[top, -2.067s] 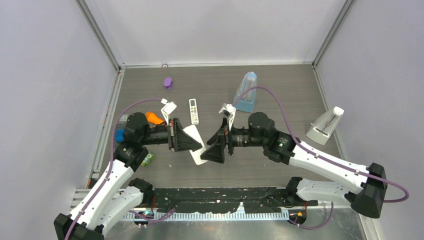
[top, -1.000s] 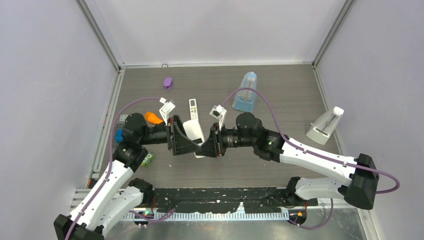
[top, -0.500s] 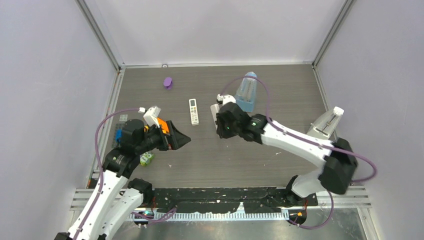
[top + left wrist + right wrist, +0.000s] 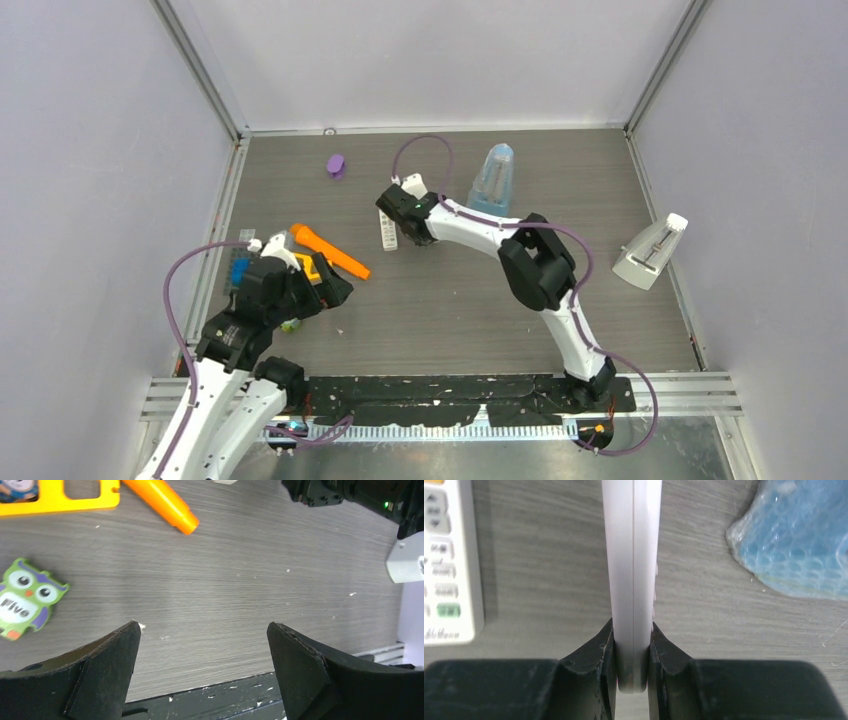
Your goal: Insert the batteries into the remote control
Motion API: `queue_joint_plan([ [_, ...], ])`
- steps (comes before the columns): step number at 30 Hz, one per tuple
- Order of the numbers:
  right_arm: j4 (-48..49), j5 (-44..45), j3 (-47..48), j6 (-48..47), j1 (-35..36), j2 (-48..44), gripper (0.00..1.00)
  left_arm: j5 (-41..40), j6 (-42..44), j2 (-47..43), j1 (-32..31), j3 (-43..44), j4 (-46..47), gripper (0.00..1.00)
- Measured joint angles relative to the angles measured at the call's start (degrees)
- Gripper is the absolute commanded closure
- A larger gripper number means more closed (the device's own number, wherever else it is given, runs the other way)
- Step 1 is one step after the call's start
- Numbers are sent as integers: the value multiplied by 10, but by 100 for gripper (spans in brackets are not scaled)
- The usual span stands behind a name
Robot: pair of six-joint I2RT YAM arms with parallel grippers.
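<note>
In the right wrist view my right gripper (image 4: 631, 627) is shut on a white remote control (image 4: 631, 555), held edge-on above the table. From above, this gripper (image 4: 402, 222) hangs at the far middle of the table, just right of a second, small white remote (image 4: 386, 234) that lies face up with its buttons (image 4: 444, 565) showing. My left gripper (image 4: 202, 627) is open wide with nothing between its fingers, well above the near left of the table (image 4: 330, 288). No batteries show in any view.
An orange flashlight-shaped thing lies ahead of the left gripper, with a yellow cut-out piece (image 4: 60, 500) and a green owl tile (image 4: 25, 600) close by. A blue bubble-wrapped item (image 4: 493, 183) sits right of the right gripper. A purple lump (image 4: 336, 165) lies far left and a white stand (image 4: 650, 252) at the right.
The left gripper let go of the white remote, opened wide and drew back to the near left. The right arm carried the remote away to the far middle, beside the small remote.
</note>
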Motion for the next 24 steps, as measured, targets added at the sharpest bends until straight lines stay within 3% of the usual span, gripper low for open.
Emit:
queue_joint_plan([
  [1, -8, 10, 23, -2, -1, 22, 79, -10, 0, 1, 0, 2, -12, 0],
  [4, -26, 31, 61, -7, -1, 63, 55, -35, 3, 11, 0, 16, -43, 1],
  [6, -36, 40, 68, -7, -1, 75, 46, -49, 6, 15, 0, 21, -51, 0],
  [13, -44, 49, 73, -19, -1, 74, 40, -74, 31, -20, 0, 21, -57, 0],
  [18, -29, 6, 38, -16, 0, 43, 36, -78, 38, -27, 0, 23, -64, 1],
  [24, 3, -65, -72, 5, 1, -98, 28, -77, 44, -23, 0, 55, -101, 0],
])
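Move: The right hand still pinches the remote control on edge, its free length pointing forward. The bare table spot for it lies about 5 cm ahead of that hand and 4 cm below. A white remote lies some 7 cm left and 7 cm ahead, the bubble-wrap pouch roughly 15 cm ahead and 11 cm right, and the orange torch 18 cm left and 2 cm ahead. From the empty left hand the spot is about 19 cm ahead, 15 cm right and 15 cm below. Lower the right gripper the last 2 cm or so while easing it slightly forward, to set the remote control on the bare table between the white remote and the bubble-wrap pouch. Open the fingers to let go, pause, then draw back and up off it, about 4 cm back and 5 cm up. Meanwhile shift the open, empty left gripper about 3.5 cm left, drifting back slightly. ##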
